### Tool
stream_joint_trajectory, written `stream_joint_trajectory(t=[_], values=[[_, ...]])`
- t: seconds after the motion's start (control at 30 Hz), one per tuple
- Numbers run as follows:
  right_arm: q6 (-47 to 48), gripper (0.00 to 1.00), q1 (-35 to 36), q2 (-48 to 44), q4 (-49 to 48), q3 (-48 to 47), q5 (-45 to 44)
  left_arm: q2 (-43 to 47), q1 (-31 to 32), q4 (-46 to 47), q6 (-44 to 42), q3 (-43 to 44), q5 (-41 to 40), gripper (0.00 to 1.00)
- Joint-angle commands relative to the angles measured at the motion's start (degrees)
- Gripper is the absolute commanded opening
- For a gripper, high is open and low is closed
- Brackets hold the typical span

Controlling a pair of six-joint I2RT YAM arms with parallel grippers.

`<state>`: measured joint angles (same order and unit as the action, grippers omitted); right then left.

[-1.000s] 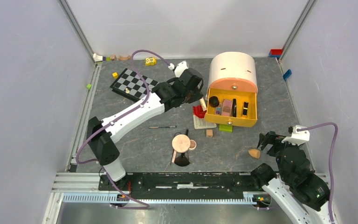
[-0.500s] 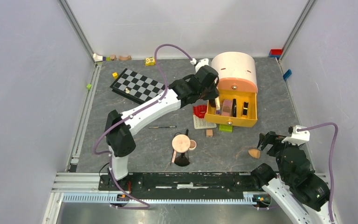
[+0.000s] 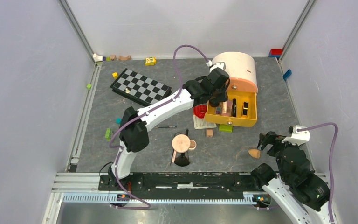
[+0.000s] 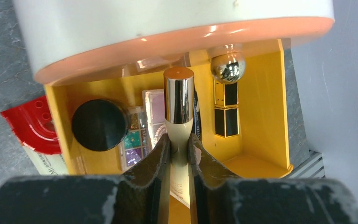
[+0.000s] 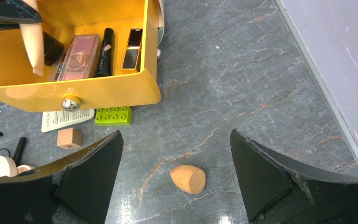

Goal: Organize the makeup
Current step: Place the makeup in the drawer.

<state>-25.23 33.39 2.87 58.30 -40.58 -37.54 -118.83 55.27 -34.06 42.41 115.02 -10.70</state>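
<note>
My left gripper [image 4: 179, 142] is shut on a cream tube [image 4: 179, 112] with a shiny metallic cap, held over the open yellow drawer [image 4: 261, 93]. In the drawer lie a black round jar [image 4: 99, 124], a multicolour palette [image 4: 137, 140], a pink palette [image 5: 79, 56] and a black-gold tube [image 4: 227, 109]. In the top view the left gripper [image 3: 218, 98] hangs at the drawer's [image 3: 230, 122] left end. My right gripper [image 5: 175, 135] stands open above the orange teardrop sponge [image 5: 188, 179], not touching it. A round peach compact [image 3: 181, 142] and a thin black brush [image 3: 162, 126] lie on the table.
The drawer belongs to a cream domed cabinet [image 3: 233, 65]. A red curved piece [image 3: 198, 111], a printed card [image 3: 203, 123], a green block [image 3: 225, 128] and a wooden block [image 3: 209, 133] lie by the drawer front. A chequered board [image 3: 141, 87] sits at the back left.
The left arm has swung right with the cream tube, from beside the red piece to over the drawer. The right arm has not moved.
</note>
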Motion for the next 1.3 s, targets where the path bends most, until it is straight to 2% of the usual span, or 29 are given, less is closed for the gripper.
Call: stream_joint_trajectory(t=[0.0, 0.53, 0.9, 1.27], values=[[-0.21, 0.92, 0.36, -0.92, -1.12, 0.06, -0.78, -2.81, 0.58, -0.25, -4.58, 6.07, 0.85, 0.07], [-0.22, 0.92, 0.35, 0.01, -1.03, -0.02, -0.73, -8.42, 0.77, -5.21, -4.88, 8.38, -2.05, 0.09], [-0.20, 0.92, 0.36, -0.41, -1.04, -0.01, -0.69, -9.84, 0.77, -6.79, -4.58, 8.84, -3.52, 0.35], [-0.15, 0.92, 0.41, -0.59, -1.10, 0.06, -0.67, -6.74, 0.77, -6.89, -4.93, 8.90, -4.43, 0.47]])
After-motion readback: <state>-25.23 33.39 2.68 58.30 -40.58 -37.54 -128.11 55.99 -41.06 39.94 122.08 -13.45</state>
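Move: The beige tube is already pinched in the left hand, over the open yellow drawer. Its place on the drawer floor is about 7 cm below, 2 cm back and 1 cm left. The black jar stands roughly 3 cm left, level ahead; the pink palette lies 2 cm back and 3 cm right, the black tube 2 cm back and 6 cm right, all some 6 or 7 cm below. From the right hand, that place is about 14 cm ahead, 17 cm left and 8 cm lower. The beige tube is carried by the left hand a little to the right, then lowered about 6 cm into the drawer between the black jar and the pink palette. On the way down the hand rolls some 10 degrees, its left side rising, and drifts slightly back to the left. After a brief stop low down, the fingers open and let go of the tube while sinking the last centimetre or so. ##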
